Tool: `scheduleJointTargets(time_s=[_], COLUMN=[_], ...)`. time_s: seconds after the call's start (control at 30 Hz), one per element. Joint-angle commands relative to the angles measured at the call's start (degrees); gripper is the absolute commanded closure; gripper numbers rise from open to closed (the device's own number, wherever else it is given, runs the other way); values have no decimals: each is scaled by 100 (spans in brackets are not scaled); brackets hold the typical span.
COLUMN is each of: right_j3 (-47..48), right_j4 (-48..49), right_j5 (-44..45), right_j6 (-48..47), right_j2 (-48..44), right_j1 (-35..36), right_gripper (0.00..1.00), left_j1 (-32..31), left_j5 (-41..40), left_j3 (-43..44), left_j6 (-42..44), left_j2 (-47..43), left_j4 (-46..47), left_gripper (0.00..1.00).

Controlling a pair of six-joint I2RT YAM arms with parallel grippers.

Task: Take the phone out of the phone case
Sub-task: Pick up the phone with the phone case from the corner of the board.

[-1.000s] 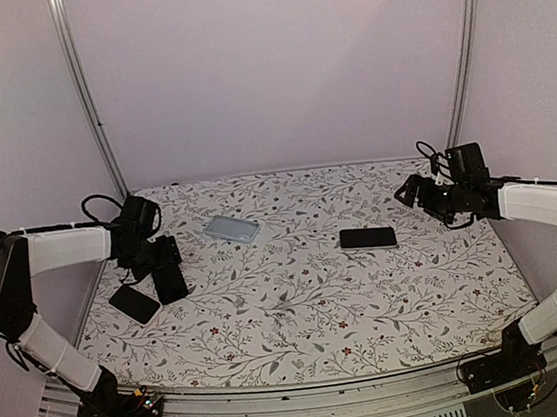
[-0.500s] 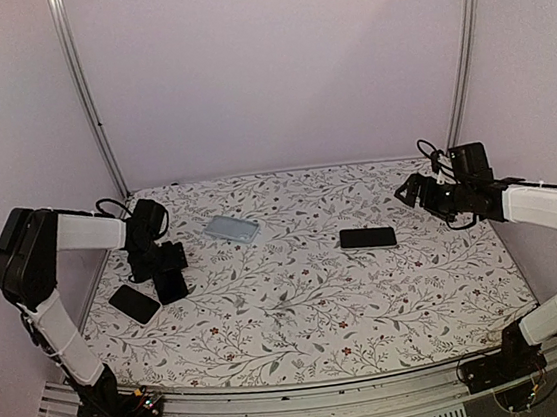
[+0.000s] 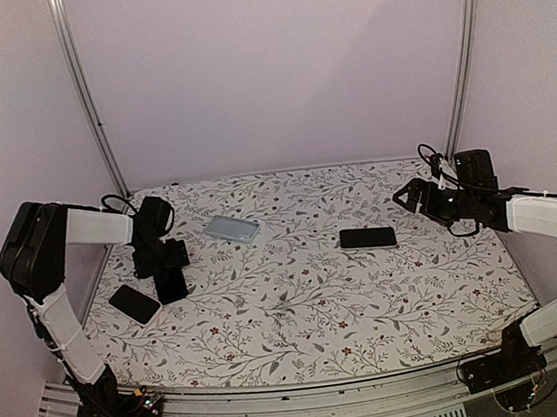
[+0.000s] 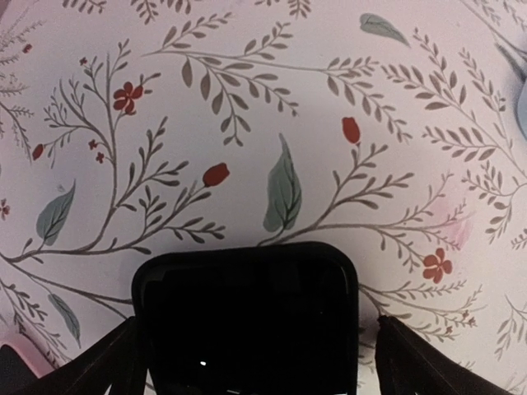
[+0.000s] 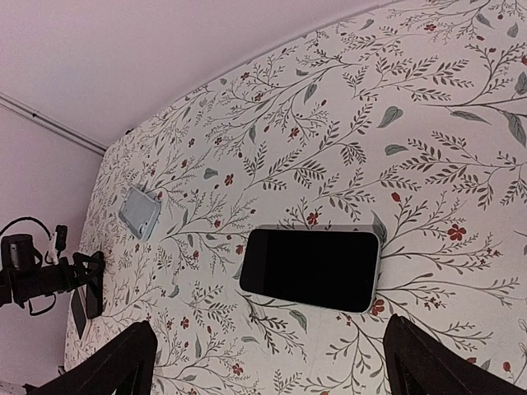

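A black phone case (image 4: 247, 313) lies flat on the floral cloth, its raised rim showing and its inside dark. My left gripper (image 4: 255, 333) is open, one finger on each side of the case's near end and a gap at each side. From above, the left gripper (image 3: 164, 260) hangs over the case (image 3: 171, 283) at the table's left. A black phone (image 3: 133, 303) lies just left of it. My right gripper (image 3: 408, 197) is open and empty, raised at the right.
A second dark phone with a silver edge (image 5: 313, 267) lies at mid-table, also seen from above as a phone (image 3: 367, 238). A pale blue-grey case (image 3: 230, 228) rests at the back left. Metal frame posts (image 3: 85, 100) stand at the back corners.
The left jaws have spread wider around the black case, and the left arm's elbow has swung in toward the table. The case and phones have stayed put; the right arm barely moved.
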Motion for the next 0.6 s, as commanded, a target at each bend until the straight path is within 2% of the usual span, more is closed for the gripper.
scheduleJointTargets(time_s=[0.0,0.17,0.33,0.57], right_j3=[-122,-166,-48,109], right_j4=[415,599,619,622], right_j5=[-270,-615,-862,-956], right_j6=[35,165,203,190], right_j2=[-169,-116,99,475], right_j1=[31,38,54,240], right_gripper=[1,1,1,1], left_j1=[-106,-112,-120,-222], left_j5=[-26,240,420,603], left_j3=[45,60,9,-62], left_j6=[93,110,88,-3], left_j2=[192,173,150,-114], left_j4=[-236,-198,-133,-62], left_gripper=[8,20,39,55])
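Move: The cased phone lies lengthwise between the left gripper's open fingers at table height, its middle about 4 cm back from the hand point and level sideways. The clear empty case is some 12 cm ahead and 16 cm right of the hand, the pink-edged phone about 11 cm back and 8 cm left. From the right hand the cased phone is roughly 63 cm left and 1 cm back, 15 cm down; the loose phone is only about 4 cm ahead, 10 cm left and equally low. Close the left gripper across the far end of the cased phone until its fingers pinch both long sides, and stop there, keeping the hand low at the table while you ease it about 1.5 cm to the right, dragging the phone along. Meanwhile bring the empty, open right hand some 3 cm left towards the loose phone, rising slightly then dipping back, turning a little counter-clockwise. ##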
